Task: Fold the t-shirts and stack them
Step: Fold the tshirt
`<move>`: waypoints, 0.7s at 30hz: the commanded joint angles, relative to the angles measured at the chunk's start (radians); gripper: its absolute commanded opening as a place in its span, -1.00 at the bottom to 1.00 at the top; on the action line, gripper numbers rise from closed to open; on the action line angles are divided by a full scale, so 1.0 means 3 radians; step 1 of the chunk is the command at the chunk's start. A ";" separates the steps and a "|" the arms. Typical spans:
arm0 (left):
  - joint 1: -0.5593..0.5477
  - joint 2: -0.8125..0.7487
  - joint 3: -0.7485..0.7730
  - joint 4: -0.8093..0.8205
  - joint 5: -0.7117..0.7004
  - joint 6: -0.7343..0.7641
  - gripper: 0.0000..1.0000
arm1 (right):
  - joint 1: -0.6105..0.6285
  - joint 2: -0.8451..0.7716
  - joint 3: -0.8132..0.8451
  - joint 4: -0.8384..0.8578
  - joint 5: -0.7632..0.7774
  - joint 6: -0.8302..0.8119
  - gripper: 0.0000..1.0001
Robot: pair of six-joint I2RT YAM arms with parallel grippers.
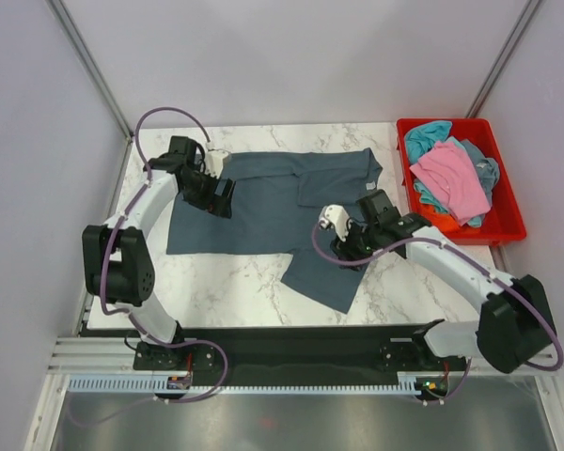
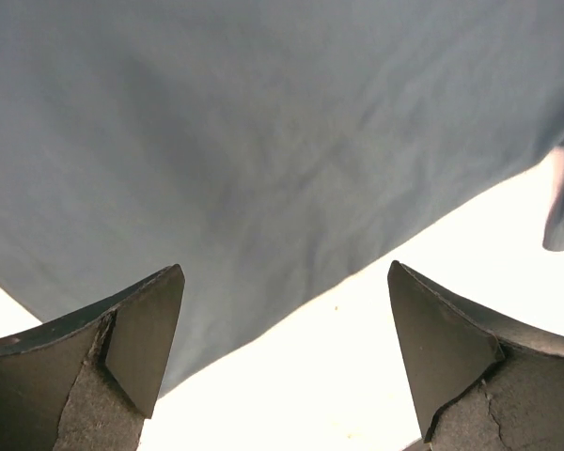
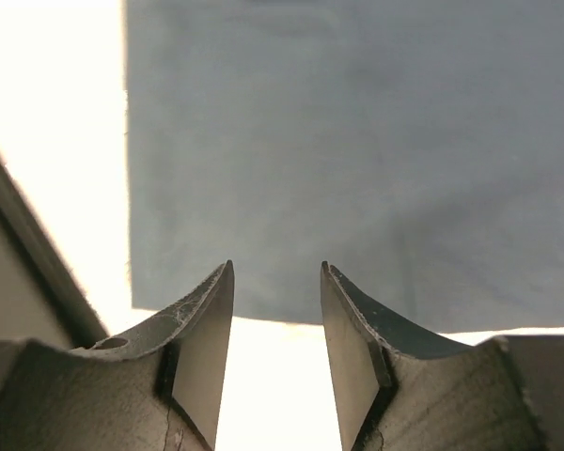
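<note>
A large dark slate-blue t-shirt [image 1: 263, 193] lies spread on the marble table [image 1: 216, 287], with one flap reaching toward the near edge. My left gripper [image 1: 221, 199] hovers over its left part, open wide. In the left wrist view the left gripper [image 2: 287, 282] holds nothing, and the t-shirt [image 2: 263, 141] shows with its hem running diagonally past the fingers [image 2: 146, 329]. My right gripper [image 1: 350, 250] is over the shirt's near right part. The right wrist view shows the right gripper [image 3: 277, 272] open and empty, with the t-shirt [image 3: 357, 160] just ahead.
A red plastic bin [image 1: 508, 209] stands at the table's right back corner, holding a pink shirt [image 1: 451, 178] on top of teal ones [image 1: 428, 136]. Grey walls and metal posts close in the table on three sides.
</note>
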 commanded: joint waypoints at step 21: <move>0.0023 -0.1128 -0.1230 0.0515 0.0479 -0.0327 0.99 | 0.1073 -0.0701 -0.0777 -0.0652 0.0443 -0.1076 -0.10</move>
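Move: The sleeve tip, the cuff's corner by the table's near edge, lies about 13 cm behind the right hand, 1 cm to its right and 6 below. The sleeve's left corner is roughly 3 cm back and 19 left of that hand; the armpit is 6 ahead and 17 left. From the left hand, the tip lies some 27 cm back and 38 right, and the left corner 16 back and 19 right, both about 8 below. The right hand draws back about 12 cm over the sleeve towards its tip, first rising slightly, then sinking some 6 cm from its high point while edging right, turning roughly 30 degrees counter-clockwise with its fingers about half open. Meanwhile the wide-open left hand glides back about 8 cm, still clear above the shirt, from over the body towards its near edge and the sleeve's left corner, hardly sinking, and neither hand is seen to grip cloth. ##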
